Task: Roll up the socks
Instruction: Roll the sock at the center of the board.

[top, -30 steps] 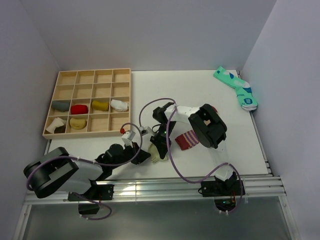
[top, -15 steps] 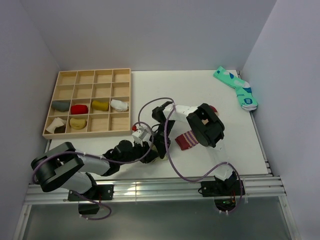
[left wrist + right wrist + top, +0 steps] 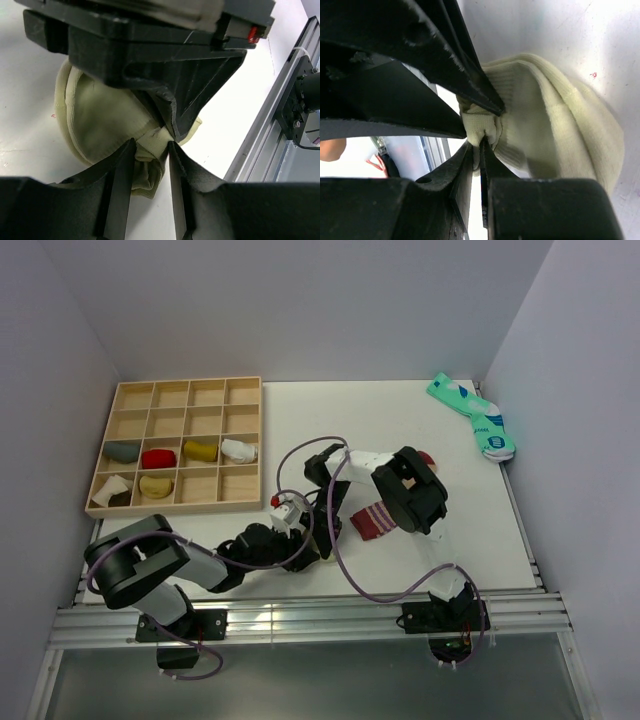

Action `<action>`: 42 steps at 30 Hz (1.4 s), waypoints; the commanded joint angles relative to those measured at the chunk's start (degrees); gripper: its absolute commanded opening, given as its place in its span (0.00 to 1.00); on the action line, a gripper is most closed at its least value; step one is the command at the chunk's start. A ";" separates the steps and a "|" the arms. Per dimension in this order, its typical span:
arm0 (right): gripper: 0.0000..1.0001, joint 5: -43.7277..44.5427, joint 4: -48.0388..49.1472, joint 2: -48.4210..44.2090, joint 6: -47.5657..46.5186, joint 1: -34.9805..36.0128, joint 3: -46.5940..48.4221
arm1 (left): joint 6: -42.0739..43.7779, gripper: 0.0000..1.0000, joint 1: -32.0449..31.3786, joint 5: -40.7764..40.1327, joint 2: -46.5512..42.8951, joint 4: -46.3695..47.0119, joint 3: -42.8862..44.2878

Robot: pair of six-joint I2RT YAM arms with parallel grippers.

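Observation:
The pale olive-green sock (image 3: pixel 95 117) lies bunched on the white table. A fold of it sits between the fingers of my left gripper (image 3: pixel 150 150), whose jaws stand apart on either side of the fold. My right gripper (image 3: pixel 477 143) is shut on a thin edge of the same sock (image 3: pixel 555 130), tip to tip with the left one. In the top view both grippers, left (image 3: pixel 303 546) and right (image 3: pixel 322 538), meet near the table's front middle and hide this sock. The maroon striped sock (image 3: pixel 374 521) lies just right of them.
A wooden compartment tray (image 3: pixel 176 506) at the left holds several rolled socks. A teal patterned pair (image 3: pixel 472 416) lies at the far right corner. The metal rail (image 3: pixel 292 107) runs along the near table edge, close in front of the grippers. The right arm's purple cable (image 3: pixel 345 570) loops over the table.
My left arm has swung right, up to the pale sock, and its jaws have widened. The right gripper has kept its pinch in the same place.

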 commanded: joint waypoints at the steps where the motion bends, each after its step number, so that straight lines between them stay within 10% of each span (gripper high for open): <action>1: 0.15 -0.76 -0.01 0.54 0.93 -0.32 1.59 | 0.63 0.38 -0.68 1.80 1.57 3.60 1.11; 13: 0.25 -0.40 5.79 -1.56 8.58 -0.41 0.45 | -3.41 0.00 -0.85 5.32 7.37 12.04 -0.99; 42: 0.59 8.03 19.51 -7.55 16.49 -4.99 -1.94 | -7.19 0.00 -0.85 5.76 9.66 15.38 -2.75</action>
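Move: Right between the left hand's open fingers lies the gathered end of the sock, its middle about 1 cm to that hand's right; the loose sock body spreads some 3 cm ahead of it. The right hand still pinches this bunch from the other side, the bunch's middle about 2 cm to its left. From the right hand, the other sock's striped end lies about 8 cm ahead and 11 cm to the right, and the sorting box's near right corner some 11 cm ahead and 15 cm left. Closing on the gathered end, the left fingers take over the pinch low at the board, edging about 1 cm right, then easing some 2 cm back. The right fingers open and let go of the bunch; that hand then goes about 8 cm forward past the sock body, rising nearly 4 cm before sinking part way again, turning about 15 degrees clockwise, tipping more steeply down and still opening. ##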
